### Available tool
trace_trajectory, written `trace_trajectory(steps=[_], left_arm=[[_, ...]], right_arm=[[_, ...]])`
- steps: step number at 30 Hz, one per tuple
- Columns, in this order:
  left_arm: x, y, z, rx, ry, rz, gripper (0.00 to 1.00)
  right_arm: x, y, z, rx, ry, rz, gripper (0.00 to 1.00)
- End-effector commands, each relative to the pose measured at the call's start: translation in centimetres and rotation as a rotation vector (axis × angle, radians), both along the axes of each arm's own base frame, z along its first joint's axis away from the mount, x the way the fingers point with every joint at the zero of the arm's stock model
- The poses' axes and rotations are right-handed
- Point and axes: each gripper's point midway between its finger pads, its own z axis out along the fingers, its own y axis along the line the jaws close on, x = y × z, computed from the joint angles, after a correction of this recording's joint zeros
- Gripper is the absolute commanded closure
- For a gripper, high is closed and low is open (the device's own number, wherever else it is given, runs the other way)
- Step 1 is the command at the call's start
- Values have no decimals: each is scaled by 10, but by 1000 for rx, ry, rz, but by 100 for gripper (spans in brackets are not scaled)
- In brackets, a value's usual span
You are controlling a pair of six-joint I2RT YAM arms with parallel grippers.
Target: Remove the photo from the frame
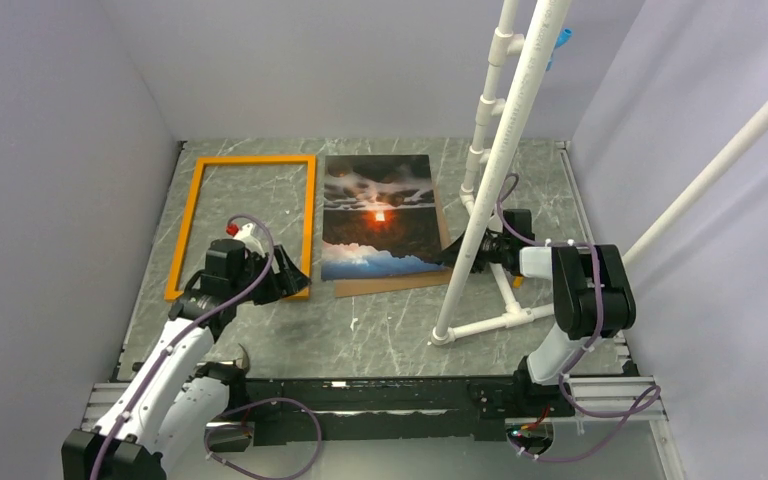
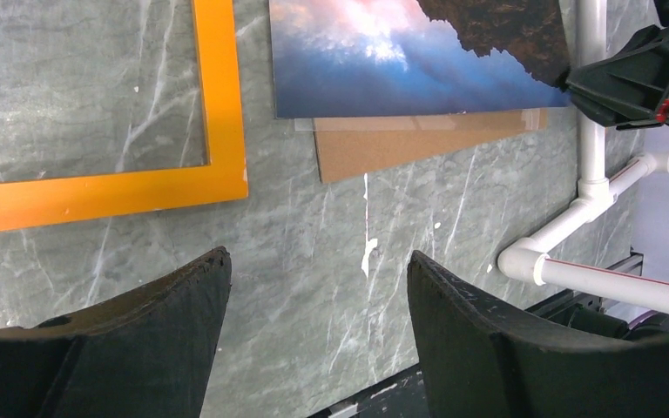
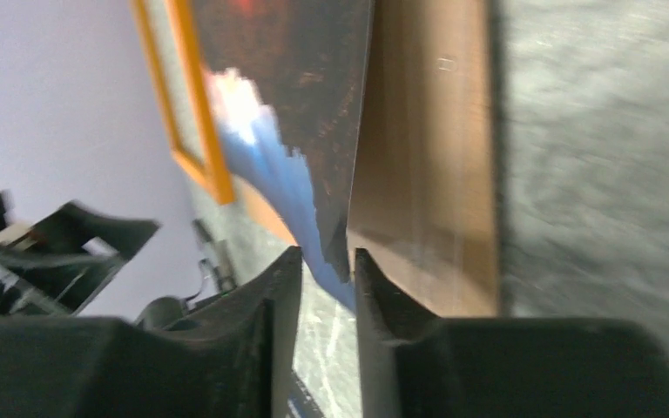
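Note:
The photo [image 1: 378, 215], a dark sunset print, lies flat on a brown backing board [image 1: 380, 286], just right of the empty orange frame [image 1: 188, 225]. At the photo's near right corner my right gripper [image 1: 457, 250] is low over the table. In the right wrist view its jaws [image 3: 327, 259] stand slightly apart, and the corner of the photo [image 3: 296, 78] reaches between them, lifted off the board [image 3: 427, 174]. My left gripper [image 1: 295, 280] hovers by the frame's near right corner. It is wide open [image 2: 318, 266] over bare table, with the frame [image 2: 222, 96] just beyond it.
A white PVC pipe stand [image 1: 500, 150] rises beside the right arm, and its foot [image 2: 592, 192] lies on the table near the photo's right edge. Grey walls close in the table on the left, right and back. A black rail runs along the near edge.

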Motion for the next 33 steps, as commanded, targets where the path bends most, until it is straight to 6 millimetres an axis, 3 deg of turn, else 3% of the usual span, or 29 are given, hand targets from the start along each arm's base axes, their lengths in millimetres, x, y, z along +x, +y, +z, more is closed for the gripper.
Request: trace_trajectory(steps=[1, 5, 8, 15, 19, 22, 24, 25, 33], left_arm=[[4, 6, 41, 20, -119, 7, 23], [0, 12, 65, 53, -184, 0, 22], [-4, 15, 84, 64, -230, -4, 22], [-11, 16, 134, 37, -343, 1, 22], [-12, 14, 170, 6, -430, -2, 22], [-14, 19, 201, 17, -507, 17, 22], [-16, 26, 220, 39, -546, 41, 22], [-18, 30, 228, 53, -562, 53, 21], [-32, 45, 271, 54, -649, 129, 20]], right_arm=[[-2, -36, -8, -325, 15, -49, 65], [-12, -64, 6, -562, 6, -120, 55], [-22, -72, 34, -701, -62, -161, 50], [-59, -72, 142, -729, -366, -227, 45], [-85, -73, 201, -638, -573, -266, 34], [-104, -83, 239, -587, -702, -359, 14], [-112, -91, 255, -568, -753, -424, 2], [-116, -96, 263, -567, -771, -454, 0], [-135, -155, 288, -681, -741, -740, 0]])
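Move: The photo's near right corner is at the right fingers, just coming free; its middle lies about 13 cm ahead, 15 cm to the left and 4 cm below. The backing board under it centres some 10 cm ahead and 12 cm left, and the screwdriver lies roughly 5 cm back and 15 cm right. From the left hand the photo's middle is about 23 cm ahead, 17 cm right and 10 cm below. Right hand opens off the photo's edge, rises some 28 cm, drawing back and right; left rises about 25. ##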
